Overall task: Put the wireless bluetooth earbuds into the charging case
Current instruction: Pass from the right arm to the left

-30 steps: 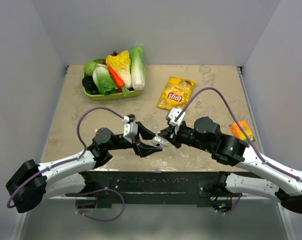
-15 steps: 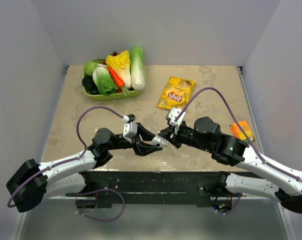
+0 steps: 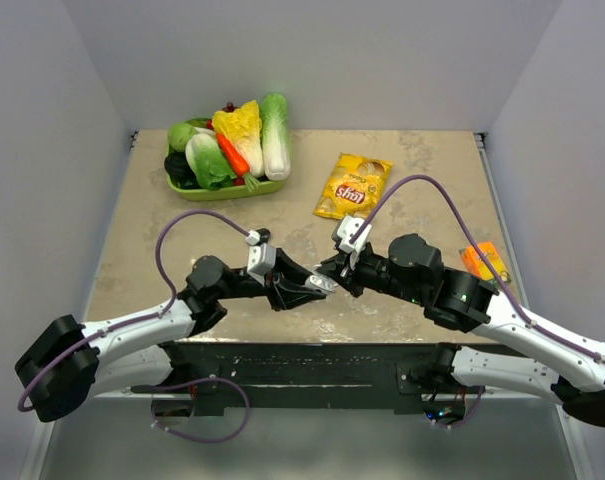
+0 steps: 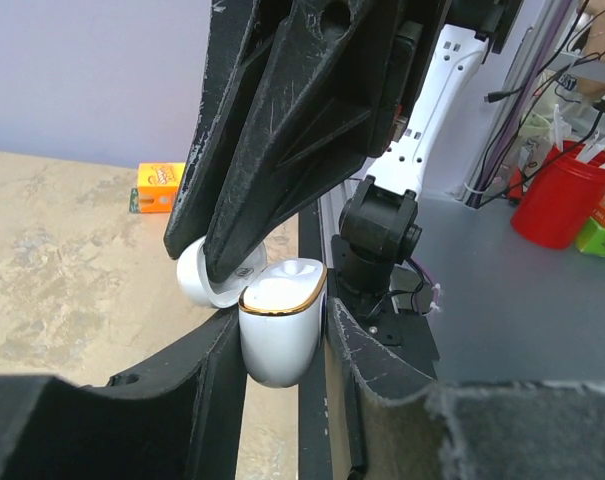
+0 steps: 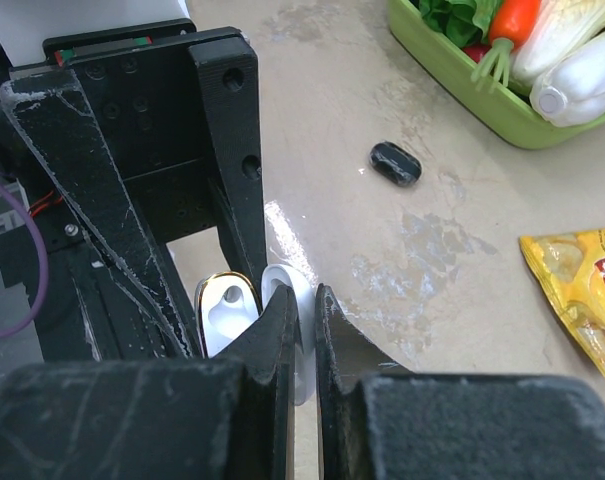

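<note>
The white charging case (image 3: 322, 283) with a gold rim (image 4: 278, 330) hangs above the table's front middle, held between both grippers. My left gripper (image 3: 315, 287) (image 4: 280, 345) is shut on the case's body. The lid (image 4: 194, 282) (image 5: 280, 277) is flipped open, and my right gripper (image 3: 329, 271) (image 5: 304, 300) is shut on it. The case's white moulded inside (image 5: 225, 312) faces the right wrist camera. One small dark rounded object (image 5: 395, 163) lies on the table between the grippers and the green tray.
A green tray (image 3: 227, 191) of vegetables (image 5: 502, 110) stands at the back left. A yellow crisp bag (image 3: 352, 185) lies at the back middle, and an orange box (image 3: 482, 261) (image 4: 159, 187) sits near the right edge. Both arms meet at the front middle.
The left gripper's jaws have closed onto the case's body. The right gripper has kept its hold on the lid, and both arms have barely moved.
</note>
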### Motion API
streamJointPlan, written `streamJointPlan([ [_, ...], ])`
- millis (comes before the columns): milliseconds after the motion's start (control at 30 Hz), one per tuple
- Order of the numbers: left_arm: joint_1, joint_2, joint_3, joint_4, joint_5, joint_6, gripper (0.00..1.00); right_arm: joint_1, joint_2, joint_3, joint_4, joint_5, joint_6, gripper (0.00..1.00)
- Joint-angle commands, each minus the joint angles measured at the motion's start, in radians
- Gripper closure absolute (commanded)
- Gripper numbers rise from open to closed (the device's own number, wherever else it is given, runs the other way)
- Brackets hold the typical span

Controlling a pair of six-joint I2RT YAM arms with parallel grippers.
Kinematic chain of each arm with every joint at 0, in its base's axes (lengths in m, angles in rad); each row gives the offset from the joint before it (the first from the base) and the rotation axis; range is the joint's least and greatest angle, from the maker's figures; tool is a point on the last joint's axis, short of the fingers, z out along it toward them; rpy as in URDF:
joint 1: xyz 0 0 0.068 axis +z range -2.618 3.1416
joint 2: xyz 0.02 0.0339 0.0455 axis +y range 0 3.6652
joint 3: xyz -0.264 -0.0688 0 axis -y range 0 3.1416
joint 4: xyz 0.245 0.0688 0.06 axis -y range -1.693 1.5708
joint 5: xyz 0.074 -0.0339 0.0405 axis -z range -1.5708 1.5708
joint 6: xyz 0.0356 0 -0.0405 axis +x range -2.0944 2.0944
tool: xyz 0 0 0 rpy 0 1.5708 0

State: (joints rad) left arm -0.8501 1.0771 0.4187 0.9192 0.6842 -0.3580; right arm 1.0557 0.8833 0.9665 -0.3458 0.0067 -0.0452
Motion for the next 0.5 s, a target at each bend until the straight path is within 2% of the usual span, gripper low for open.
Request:
streamJointPlan([
  [0,0.000,0.001,-0.021,0.116,0.014,-0.012,1.00,0.004,-0.006,0.014,0.063,0.004,0.038,1.00],
  [167,0.000,0.010,-0.061,0.216,-0.003,-0.047,1.00,0.004,-0.003,0.017,0.071,-0.002,0.068,0.99],
  [267,-0.001,0.010,-0.080,0.250,-0.012,-0.058,1.00,0.006,0.006,0.024,0.070,-0.002,0.070,0.92],
  [300,-0.001,0.009,-0.084,0.251,-0.017,-0.059,1.00,0.004,0.006,0.028,0.068,0.006,0.079,0.73],
  [433,-0.001,0.001,-0.092,0.253,-0.043,-0.058,1.00,0.006,0.005,0.035,0.083,0.039,0.117,0.37],
  [467,-0.001,0.001,-0.092,0.250,-0.051,-0.058,1.00,0.004,0.003,0.040,0.088,0.050,0.125,0.33],
])
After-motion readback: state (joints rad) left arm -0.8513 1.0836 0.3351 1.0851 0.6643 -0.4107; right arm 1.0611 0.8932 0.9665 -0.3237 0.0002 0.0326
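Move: The charging case, lid open, is already in the left fingers, its middle about 1 cm to the right of that hand point and level with it. The right hand still pinches the lid, with the case's middle some 2 cm back, 1 cm left and 2 cm below that hand. From the left hand, the black case on the table lies about 24 cm ahead, 14 cm left and 22 cm down; the chips bag about 40 cm ahead and 10 cm right. Drifting left and slightly back together by about 1 cm, both hands carry the charging case between them. Late in this the right fingers spread from nearly shut to a little over half open and let go of the lid, the right hand edging forward again slightly. The left fingers keep their grip on the case body, that wrist tilting only about 5 degrees. ##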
